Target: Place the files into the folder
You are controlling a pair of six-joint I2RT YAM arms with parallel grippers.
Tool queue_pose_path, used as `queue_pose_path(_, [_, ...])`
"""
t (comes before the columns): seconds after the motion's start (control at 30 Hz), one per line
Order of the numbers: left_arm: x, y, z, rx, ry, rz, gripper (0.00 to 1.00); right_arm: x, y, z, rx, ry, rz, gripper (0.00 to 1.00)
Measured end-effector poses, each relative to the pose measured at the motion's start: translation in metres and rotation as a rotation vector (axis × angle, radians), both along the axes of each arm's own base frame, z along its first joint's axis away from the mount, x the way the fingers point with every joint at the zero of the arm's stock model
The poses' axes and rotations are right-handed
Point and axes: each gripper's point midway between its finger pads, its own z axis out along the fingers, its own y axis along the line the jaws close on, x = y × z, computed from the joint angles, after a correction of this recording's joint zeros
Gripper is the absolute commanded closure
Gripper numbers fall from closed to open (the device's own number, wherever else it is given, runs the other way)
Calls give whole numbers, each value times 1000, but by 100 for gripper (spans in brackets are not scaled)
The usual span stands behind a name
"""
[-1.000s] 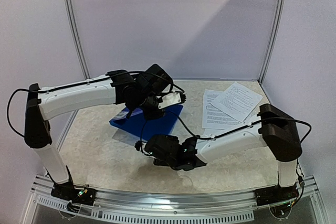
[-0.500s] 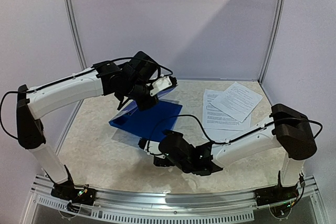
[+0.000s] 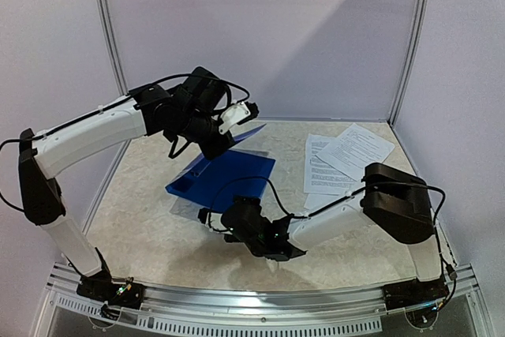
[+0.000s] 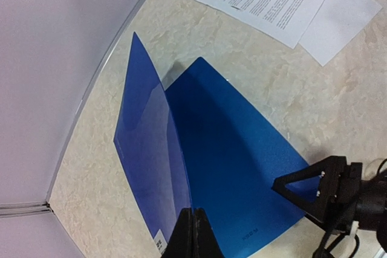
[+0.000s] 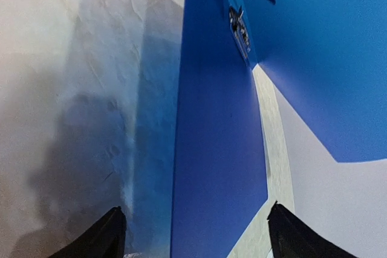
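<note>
The blue folder [image 3: 229, 175] lies open on the table. Its cover [image 4: 148, 149] is raised steeply above the back panel [image 4: 236, 167]. My left gripper [image 4: 195, 225] is shut on the cover's free edge, up over the folder [image 3: 226, 138]. A metal clip [image 5: 239, 28] shows at the inner spine. My right gripper [image 5: 196, 234] is open, low at the back panel's near edge [image 3: 205, 215]. The blue panel [image 5: 217, 149] runs between its fingertips [image 5: 109, 234]; I cannot tell if they touch it. The files [image 3: 343, 159], white printed sheets, lie loose to the folder's right [image 4: 284, 1].
The marbled tabletop [image 3: 142, 226] is enclosed by white walls at the back and sides. A metal rail runs along the near edge. The right arm's elbow [image 3: 398, 199] hangs over the near right corner, close to the sheets.
The left gripper has drawn the cover up and to the left, opening the folder wider. The right gripper has swung left and in to the folder's near edge.
</note>
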Motion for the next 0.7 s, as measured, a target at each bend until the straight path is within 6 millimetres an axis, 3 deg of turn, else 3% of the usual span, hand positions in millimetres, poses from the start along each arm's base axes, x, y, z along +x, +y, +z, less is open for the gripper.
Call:
queue_pose_path(0.23, [3,13,16,-93,37,44,100,24,-11,-18,-71,-47,-84,83])
queue_pose_path(0.37, [19,41,28,-157,41,124,100,33,-20,-17,-92,-67,-126,89])
queue_pose_path(0.53, [39,113,38,-262,46,302,100,35,-32,-21,-124,-78,-154,91])
queue_pose_path(0.7, [41,176,27,-339,88,455,98,31,-48,-31,-180,-67,-160,99])
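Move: My left hand already pinches the free edge of the folder's cover. From it, the folder spine lies about 9 cm to the left, 7 cm ahead and 21 cm below; the middle of the folder base is about 3 cm right, 6 cm ahead and 22 cm below. My right hand is open by the base's near right edge, with the base's middle some 12 cm ahead, 6 cm left and 4 cm below, and the paper files some 29 cm right, 17 cm ahead and 6 cm below. I keep my left fingers shut on the cover and swing it left across the spine, slowly at first, then fast: about 18 cm left, a little forward, rising before a slight dip, the hand turning some 30 degrees, mostly counter-clockwise. Meanwhile my right hand goes forward and down about 3 cm and shuts its fingers, then draws right and lower, clear of the folder's edge, empty. ##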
